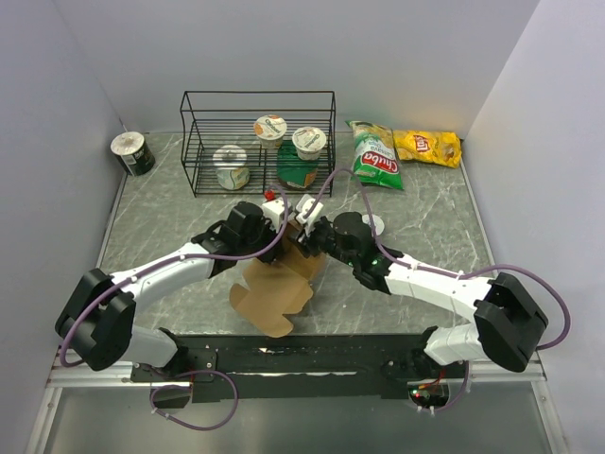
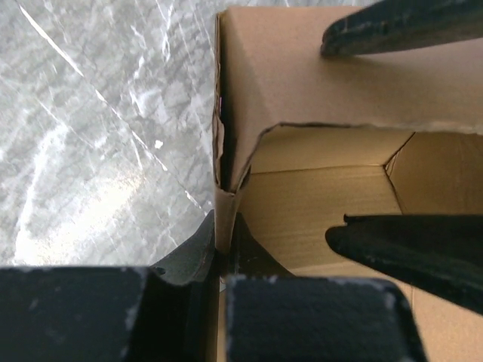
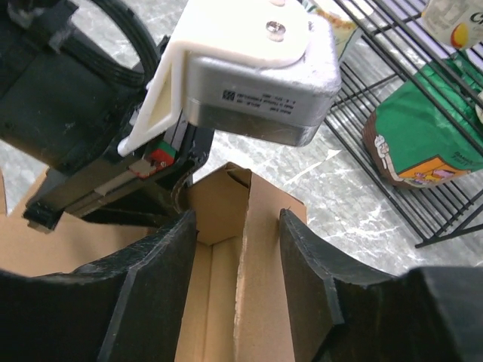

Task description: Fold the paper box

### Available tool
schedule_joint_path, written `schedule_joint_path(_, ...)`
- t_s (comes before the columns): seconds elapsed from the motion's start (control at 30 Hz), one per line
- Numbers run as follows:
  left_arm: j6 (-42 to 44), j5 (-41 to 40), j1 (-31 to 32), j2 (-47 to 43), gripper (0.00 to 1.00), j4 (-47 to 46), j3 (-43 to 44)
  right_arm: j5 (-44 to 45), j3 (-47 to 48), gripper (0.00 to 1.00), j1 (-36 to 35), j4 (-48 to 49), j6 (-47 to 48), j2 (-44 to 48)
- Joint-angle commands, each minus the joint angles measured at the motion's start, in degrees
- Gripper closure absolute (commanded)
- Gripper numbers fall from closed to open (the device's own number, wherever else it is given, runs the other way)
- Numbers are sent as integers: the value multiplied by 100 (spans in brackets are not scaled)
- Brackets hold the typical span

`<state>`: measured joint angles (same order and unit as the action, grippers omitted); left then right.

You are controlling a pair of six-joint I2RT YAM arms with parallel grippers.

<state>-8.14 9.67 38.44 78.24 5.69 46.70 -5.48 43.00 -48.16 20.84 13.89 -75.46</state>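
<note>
The paper box point(image 1: 274, 293) is brown cardboard, partly folded, with raised walls and flaps spread toward the near edge of the marble table point(image 1: 435, 227). Both arms meet over its far end. My left gripper point(image 1: 279, 220) is shut on the edge of an upright wall point(image 2: 223, 230); the left wrist view shows that wall point(image 2: 272, 83) and the box's hollow inside. My right gripper point(image 1: 307, 230) stands open astride a neighbouring wall point(image 3: 235, 219). One of its fingers point(image 3: 162, 279) is inside the box and the other outside, and the cardboard point(image 3: 260, 286) runs between them.
A black wire rack point(image 1: 257, 142) at the back holds yogurt cups point(image 1: 270, 128) and a green pouch point(image 1: 298, 173), which also shows in the right wrist view point(image 3: 423, 136). Two snack bags point(image 1: 376, 156) lie back right. A can point(image 1: 132, 153) stands back left.
</note>
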Motion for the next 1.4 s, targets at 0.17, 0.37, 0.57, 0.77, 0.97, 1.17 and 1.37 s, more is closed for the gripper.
schedule_joint_path(0.17, 32, 342, 15, -10, 99, -279, 322, -648, -170, 49, -123, 87, 88, -240)
schedule_joint_path(0.37, 93, 737, 6, 7, 99, -332, 296, -709, -126, 49, -193, 122, 35, -495)
schedule_joint_path(0.57, 67, 668, 24, 192, 99, -244, 358, -622, -169, 50, -273, 166, 17, -619)
schedule_joint_path(0.77, 49, 413, 24, 359, 99, -42, 507, -244, 23, 39, -299, -62, -307, -417)
schedule_joint_path(0.97, 199, 211, 24, 570, 99, 415, 735, 125, 191, 14, -282, -404, -642, 163)
schedule_joint_path(1.17, 383, 97, 15, 658, 99, 941, 972, 774, 138, 14, -264, -1256, -633, 611)
schedule_joint_path(1.37, 550, -53, 24, 825, 99, 1338, 1201, 1022, -38, 15, -71, -1828, -633, 1025)
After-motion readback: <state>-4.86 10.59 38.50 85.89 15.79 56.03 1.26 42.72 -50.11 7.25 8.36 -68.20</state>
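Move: The right gripper, half open, straddles the box's end wall. The wall's middle lies about 3 cm below it and 1 cm to its left; the tail flap is some 13 cm back, 8 cm left and 9 cm lower, and the white cup about 17 cm right, 4 cm ahead and 11 cm down. The left gripper already pinches the wall's corner, with the wall's middle some 6 cm to its right and 1 cm ahead. Sink the right gripper about 4.5 cm and slightly left, one finger inside the box and one against the wall's outer face, then open it wide and lift off, rising 3.5 cm and swinging some 4 cm right. Keep the left gripper shut on the corner, easing it 3 cm down and a little back alongside, then forward and partly up again. ##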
